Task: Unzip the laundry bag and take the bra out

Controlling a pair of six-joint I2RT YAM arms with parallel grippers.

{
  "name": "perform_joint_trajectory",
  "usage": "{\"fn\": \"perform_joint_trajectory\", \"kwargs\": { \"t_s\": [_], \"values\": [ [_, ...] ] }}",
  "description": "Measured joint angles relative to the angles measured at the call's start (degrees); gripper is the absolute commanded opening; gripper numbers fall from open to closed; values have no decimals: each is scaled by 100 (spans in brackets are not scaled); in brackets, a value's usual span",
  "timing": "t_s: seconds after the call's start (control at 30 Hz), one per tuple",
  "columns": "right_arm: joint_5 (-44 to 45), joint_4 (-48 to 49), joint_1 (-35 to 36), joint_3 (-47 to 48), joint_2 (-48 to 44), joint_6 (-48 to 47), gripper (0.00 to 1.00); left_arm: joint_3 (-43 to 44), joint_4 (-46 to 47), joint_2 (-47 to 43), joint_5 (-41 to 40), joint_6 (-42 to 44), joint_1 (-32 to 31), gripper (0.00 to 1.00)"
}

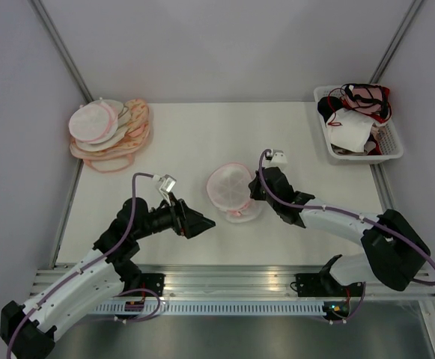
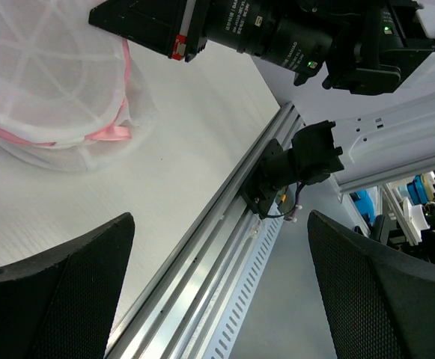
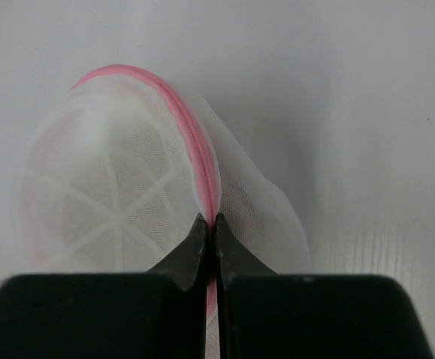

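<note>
The laundry bag (image 1: 228,188) is a round white mesh pouch with a pink zip rim, lying at mid-table; it also shows in the left wrist view (image 2: 45,75) and the right wrist view (image 3: 105,194). My right gripper (image 1: 251,191) reaches it from the right. In the right wrist view that gripper (image 3: 210,218) is shut, its tips pinching the pink zip rim (image 3: 195,142). My left gripper (image 1: 202,224) hangs open just left of and nearer than the bag, nothing between its fingers (image 2: 218,217). The bra is not visible; the mesh hides what is inside.
A pile of similar pink- and orange-rimmed pouches (image 1: 108,134) sits at the back left. A white basket (image 1: 397,149) with white, black and red-strapped garments stands at the back right. An aluminium rail (image 1: 224,280) runs along the near table edge.
</note>
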Motion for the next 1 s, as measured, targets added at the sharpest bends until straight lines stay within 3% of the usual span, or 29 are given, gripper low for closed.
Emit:
{"fn": "perform_joint_trajectory", "kwargs": {
  "t_s": [0.13, 0.33, 0.47, 0.67, 1.0],
  "values": [
    [-507, 39, -136, -50, -319, 59, 0, -17, -2, -4, -2, -9, 0, 100],
    [-1241, -273, -144, -68, -1598, 708, 1, -17, 0, 160, -7, -24, 0, 100],
    [-1488, -212, -144, -450, -2459, 1628, 0, -48, 103, 409, -28, -245, 0, 100],
    [-1421, -138, -144, -1766, -3672, 3265, 0, -361, 879, 498, -212, -1182, -59, 100],
    [-748, -568, -144, -2896, -5757, 5130, 0, -680, 1683, 1314, -1727, -2743, -1589, 100]
  ]
}}
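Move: The right hand already pinches the laundry bag's zip edge; the bag's middle lies about 6 cm to its left, 2 cm ahead and 2 cm lower. The bag's pink tab sits some 5 cm left and 5 cm back of this hand, slightly lower. From the open left hand, the bag's middle is roughly 16 cm ahead, 7 cm to the right and 12 cm below. Still pinching the zip edge, the right draws back some 10 cm and up, rolling 60°; open left sinks rightward. ##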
